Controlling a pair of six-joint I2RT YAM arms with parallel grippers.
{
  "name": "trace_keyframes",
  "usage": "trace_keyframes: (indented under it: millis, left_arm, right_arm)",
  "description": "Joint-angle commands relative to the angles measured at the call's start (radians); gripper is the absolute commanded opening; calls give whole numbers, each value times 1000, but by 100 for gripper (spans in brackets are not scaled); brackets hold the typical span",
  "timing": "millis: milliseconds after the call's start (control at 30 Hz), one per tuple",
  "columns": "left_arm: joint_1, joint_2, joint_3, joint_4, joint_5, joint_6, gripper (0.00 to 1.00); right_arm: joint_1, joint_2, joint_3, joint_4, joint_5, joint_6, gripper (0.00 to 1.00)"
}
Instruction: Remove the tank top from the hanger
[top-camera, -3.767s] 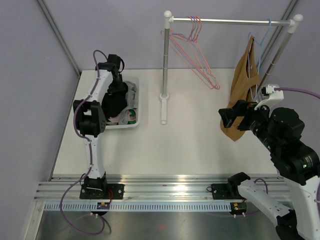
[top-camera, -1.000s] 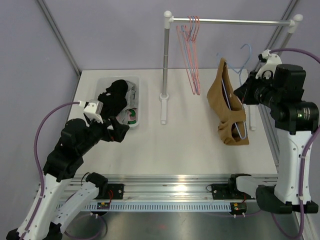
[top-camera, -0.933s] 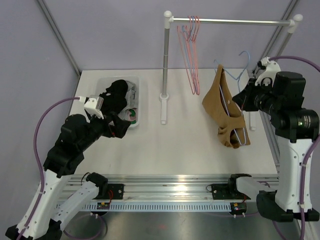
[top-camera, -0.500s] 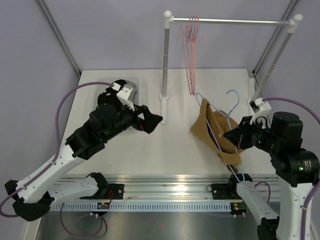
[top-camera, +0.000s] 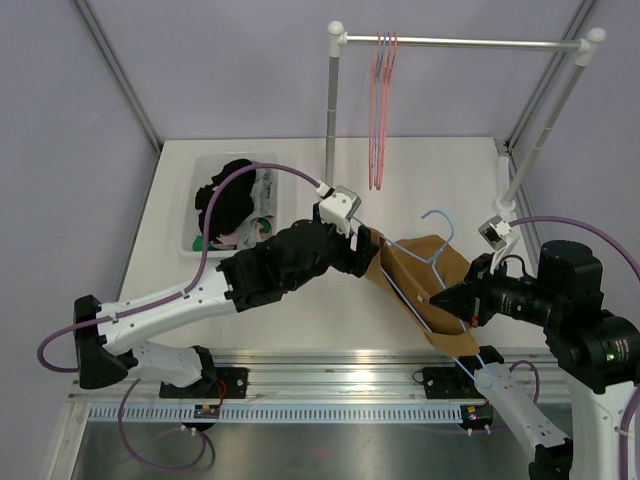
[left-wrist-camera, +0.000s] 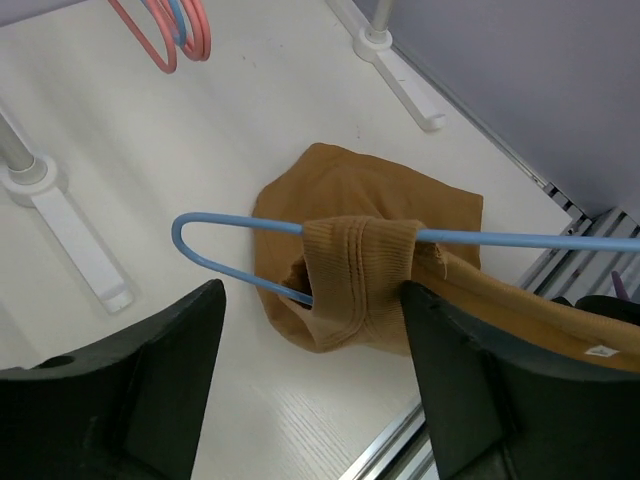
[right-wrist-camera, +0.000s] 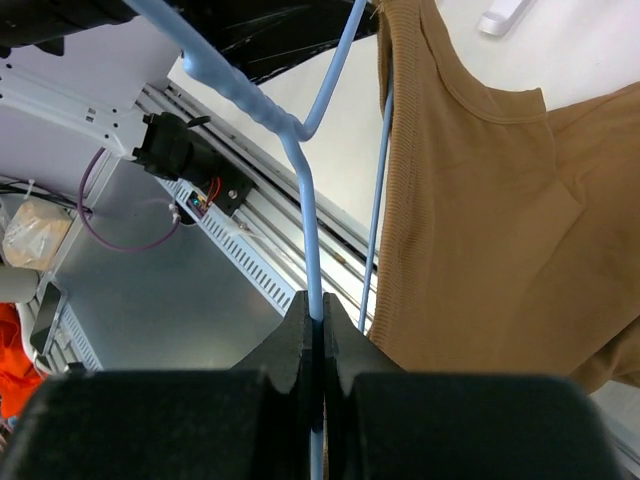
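The tan tank top (top-camera: 425, 285) hangs on a light blue wire hanger (top-camera: 437, 232), held tilted low over the table near its front edge. My right gripper (top-camera: 447, 300) is shut on the hanger's wire; in the right wrist view the hanger (right-wrist-camera: 305, 200) runs straight into the gripper (right-wrist-camera: 313, 322), with the tank top (right-wrist-camera: 480, 220) draped to the right. My left gripper (top-camera: 374, 253) is at the top's left end. In its wrist view this gripper (left-wrist-camera: 312, 295) is open, with a shoulder strap (left-wrist-camera: 360, 262) looped over the hanger (left-wrist-camera: 230, 225) between the wide-set fingers (left-wrist-camera: 150, 390).
A clothes rack (top-camera: 460, 43) at the back carries several pink and blue hangers (top-camera: 380, 110). Its white feet (left-wrist-camera: 70, 235) rest on the table. A white bin (top-camera: 272, 215) of clothes stands at the left. A metal rail (top-camera: 330, 380) runs along the near edge.
My left arm swung from the bin across to the tank top, and its jaws have widened a lot. My right arm carried the hanger and top down toward the near edge.
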Motion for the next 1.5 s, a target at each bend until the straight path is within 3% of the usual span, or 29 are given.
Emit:
trace_keyframes:
  millis: [0,133,167,233,333,400,500,633,700,833,1000,1100,1167,1300,1333,1467]
  left_arm:
    - [-8,4,37,102,-60,-9,71]
    - [-8,21,25,140,-45,11,58]
    - [-8,28,34,139,-46,15,47]
    - [-8,50,45,130,-50,20,37]
    - [-8,71,63,111,-59,25,10]
    - [-8,71,63,102,-74,20,0]
    - [-8,51,45,88,-117,14,0]
    - [-7,2,23,-12,-276,-37,0]
    - [9,-36,15,-77,-391,-104,0]
    - [102,-146,-49,-223,-445,-251,0]
    - [291,-263,-136,-269,-324,-296,0]
    - [309,-295,-165,-220,-225,-241,0]
    - [309,-308,-184,-182,-84,-212,0]
    - [306,-305,-215,-104,189,-178,0]
    - [294,-318,-247,-87,279,-175,0]
    - [193,-390,-359,19,380,-183,0]
  right_arm:
    - [17,4,36,40,-63,2,0]
    - [20,6,27,57,-92,3,0]
    - [23,6,25,59,-94,3,0]
    - [26,7,33,62,-94,0,0]
    - [32,16,47,65,-91,-6,0]
    - [40,24,53,60,-71,-9,0]
    - [54,36,54,59,-47,-18,0]
    - [92,58,18,48,9,-35,0]
    - [112,67,11,45,4,-49,0]
    - [196,104,34,31,7,-72,0]
    - [282,125,68,43,-91,-142,0]
    - [285,116,83,103,-124,-159,0]
    - [285,84,50,175,-183,-168,0]
    - [285,-20,-61,518,-241,-81,0]
    - [285,-37,-103,572,-218,-63,0]
    - [285,-105,-214,910,-1,78,0]
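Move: The brown tank top's near strap lies between the left hand's open fingers, about 2 cm ahead of and 2 cm right of the hand point, nearly level with it. The blue hanger's end sticks out some 5 cm ahead and 2 cm left of that hand, its hook 7 cm ahead and 12 cm right. From the right hand, already gripping the hanger near its neck, the strap is about 9 cm ahead and 12 cm left, about level. The left fingers shut on the strap and pinch it while the hand eases about 1.5 cm right; they then pull it left some 18 cm with a little forward, turning counter-clockwise, before coming partway back right, backward and down. The right hand keeps its grip on the hanger, drifts left about 5 cm and late on lifts 5 cm, tipping its fingers up. ##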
